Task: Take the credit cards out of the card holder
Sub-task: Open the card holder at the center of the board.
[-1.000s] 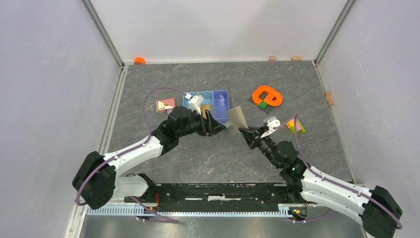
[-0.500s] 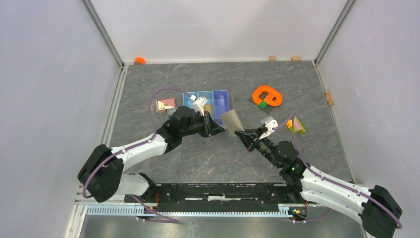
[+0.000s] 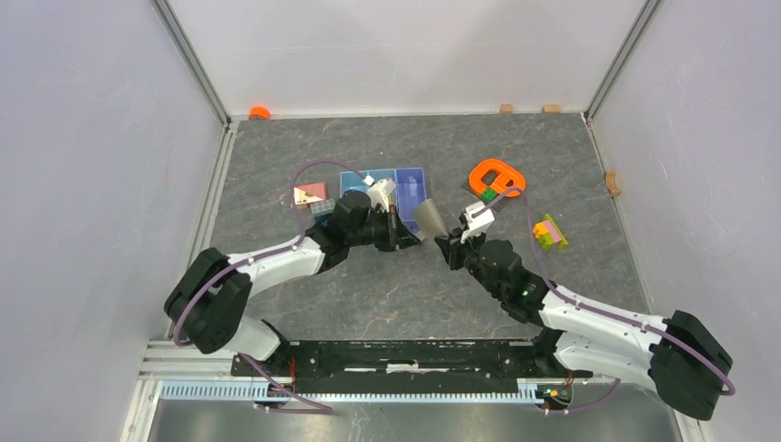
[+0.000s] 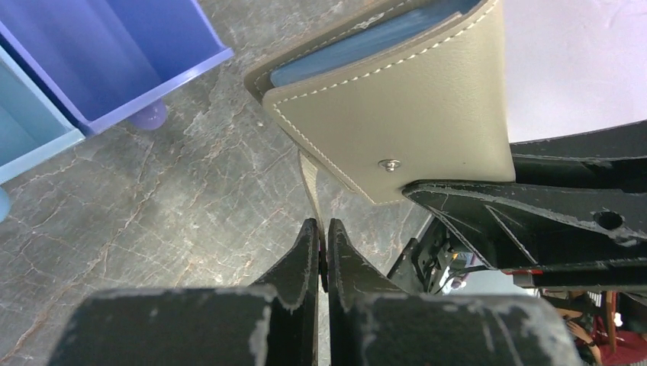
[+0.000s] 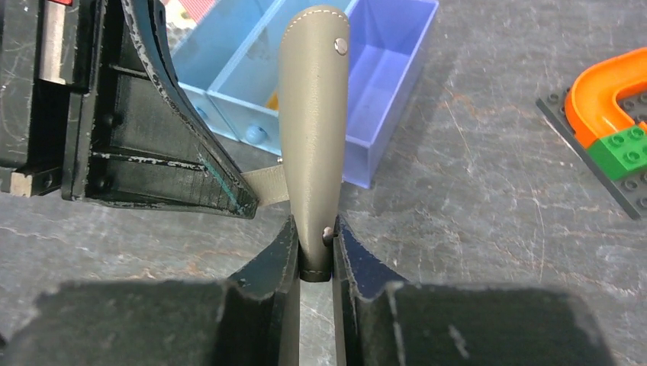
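The card holder [image 3: 428, 218], a grey-taupe folded wallet with white stitching and a metal snap, is held upright above the table between the two arms. My right gripper [image 5: 314, 226] is shut on the card holder's [image 5: 314, 114] lower end, one jaw against a snap stud. A narrow taupe strap [image 4: 310, 183] runs out of the card holder [image 4: 412, 114] into my left gripper [image 4: 321, 229], which is shut on it. In the top view the left gripper [image 3: 415, 240] and right gripper [image 3: 443, 245] nearly meet. A blue lining shows at the holder's open edge. The credit cards are hidden.
The blue-and-purple tray [image 3: 410, 184] stands just behind the holder, close to both grippers. An orange ring on a dark plate [image 3: 497, 177] lies back right, yellow-pink bricks [image 3: 550, 231] to the right, and a pink-and-tan block [image 3: 308, 193] left of the tray.
The left gripper has gone from open to shut on the holder's strap. Both arms and the holder have moved down a little, toward the table.
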Available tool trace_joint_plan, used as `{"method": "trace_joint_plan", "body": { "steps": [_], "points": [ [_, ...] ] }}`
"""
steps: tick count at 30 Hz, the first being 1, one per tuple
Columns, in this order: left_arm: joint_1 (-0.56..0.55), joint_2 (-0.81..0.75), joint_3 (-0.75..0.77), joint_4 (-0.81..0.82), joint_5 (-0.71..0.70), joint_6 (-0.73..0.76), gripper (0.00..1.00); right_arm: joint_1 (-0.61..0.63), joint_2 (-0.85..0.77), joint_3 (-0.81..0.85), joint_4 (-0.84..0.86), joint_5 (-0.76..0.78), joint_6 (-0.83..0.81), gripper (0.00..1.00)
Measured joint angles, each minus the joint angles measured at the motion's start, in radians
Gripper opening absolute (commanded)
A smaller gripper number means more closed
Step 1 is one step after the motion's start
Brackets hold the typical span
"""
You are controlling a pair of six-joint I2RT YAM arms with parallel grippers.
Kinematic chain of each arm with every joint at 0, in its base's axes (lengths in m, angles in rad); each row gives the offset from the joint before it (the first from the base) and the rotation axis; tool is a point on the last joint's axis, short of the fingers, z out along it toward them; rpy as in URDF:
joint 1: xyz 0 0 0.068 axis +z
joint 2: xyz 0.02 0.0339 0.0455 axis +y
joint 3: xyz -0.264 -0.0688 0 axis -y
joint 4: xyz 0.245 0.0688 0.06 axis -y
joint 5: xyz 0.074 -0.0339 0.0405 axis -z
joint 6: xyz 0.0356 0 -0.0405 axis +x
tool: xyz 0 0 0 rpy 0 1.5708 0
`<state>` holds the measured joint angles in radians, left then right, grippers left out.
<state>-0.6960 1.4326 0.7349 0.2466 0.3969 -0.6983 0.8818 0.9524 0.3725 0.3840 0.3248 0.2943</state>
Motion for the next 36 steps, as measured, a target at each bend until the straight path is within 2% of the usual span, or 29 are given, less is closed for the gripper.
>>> {"method": "trace_joint_plan", "body": {
  "steps": [1,2,3,6,7,11,17,27,29,32,36],
  "points": [
    [0.000,0.018,0.005,-0.003,0.002,0.000,0.02,0.000,0.019,0.011,-0.017,0.006,-0.003,0.27],
    [0.000,0.032,0.007,-0.005,0.005,0.000,0.02,0.000,0.032,0.017,-0.029,0.010,-0.003,0.28],
    [0.000,0.046,0.008,-0.009,0.008,0.000,0.02,0.000,0.049,0.023,-0.050,0.017,-0.008,0.34],
    [-0.007,0.061,0.011,-0.060,0.018,0.013,0.02,-0.002,0.077,0.026,-0.102,0.027,-0.008,0.74],
    [-0.015,0.061,0.019,-0.100,0.013,0.027,0.02,-0.005,0.082,0.026,-0.115,0.031,-0.002,0.78],
    [-0.066,0.064,0.083,-0.244,-0.037,0.086,0.02,-0.014,0.105,0.026,-0.135,0.057,-0.003,0.84],
    [-0.095,0.094,0.130,-0.327,-0.056,0.140,0.02,-0.016,0.195,0.026,-0.139,0.077,-0.010,0.86],
    [-0.095,0.109,0.137,-0.416,-0.119,0.174,0.02,-0.016,0.185,0.024,-0.116,0.051,-0.066,0.73],
    [-0.095,0.118,0.145,-0.433,-0.129,0.177,0.02,-0.016,0.201,0.025,-0.104,0.029,-0.080,0.75],
    [-0.095,0.134,0.153,-0.441,-0.130,0.182,0.02,-0.017,0.258,0.037,-0.107,-0.035,-0.101,0.84],
    [-0.095,0.143,0.156,-0.462,-0.141,0.188,0.02,-0.018,0.292,0.038,-0.103,-0.124,-0.124,0.83]
  ]
}}
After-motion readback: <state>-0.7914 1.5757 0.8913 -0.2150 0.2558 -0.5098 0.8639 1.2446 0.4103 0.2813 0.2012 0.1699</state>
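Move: The card holder stands edge-on between the hands. Its middle is about 4 cm ahead, 3 cm to the right and 3 cm above the left hand, which pinches its tab; from the right hand, pinching its lower end, about 4 cm ahead, 3 cm left and 2 cm up. The purple tray section lies some 9 cm ahead, 9 cm left and 13 cm below the right hand, the orange toy 15 cm ahead, 10 cm right and 14 cm below. The card holder is carried down by its tab, which the left fingers keep pinched while that hand sinks about 8 cm, shifts 3 cm back and a little left, and tips its fingers some 25 degrees further down. The right hand also drops, about 10 cm, opening wide to let go, swinging slightly right and then back left towards the holder with its left side rolling down. ##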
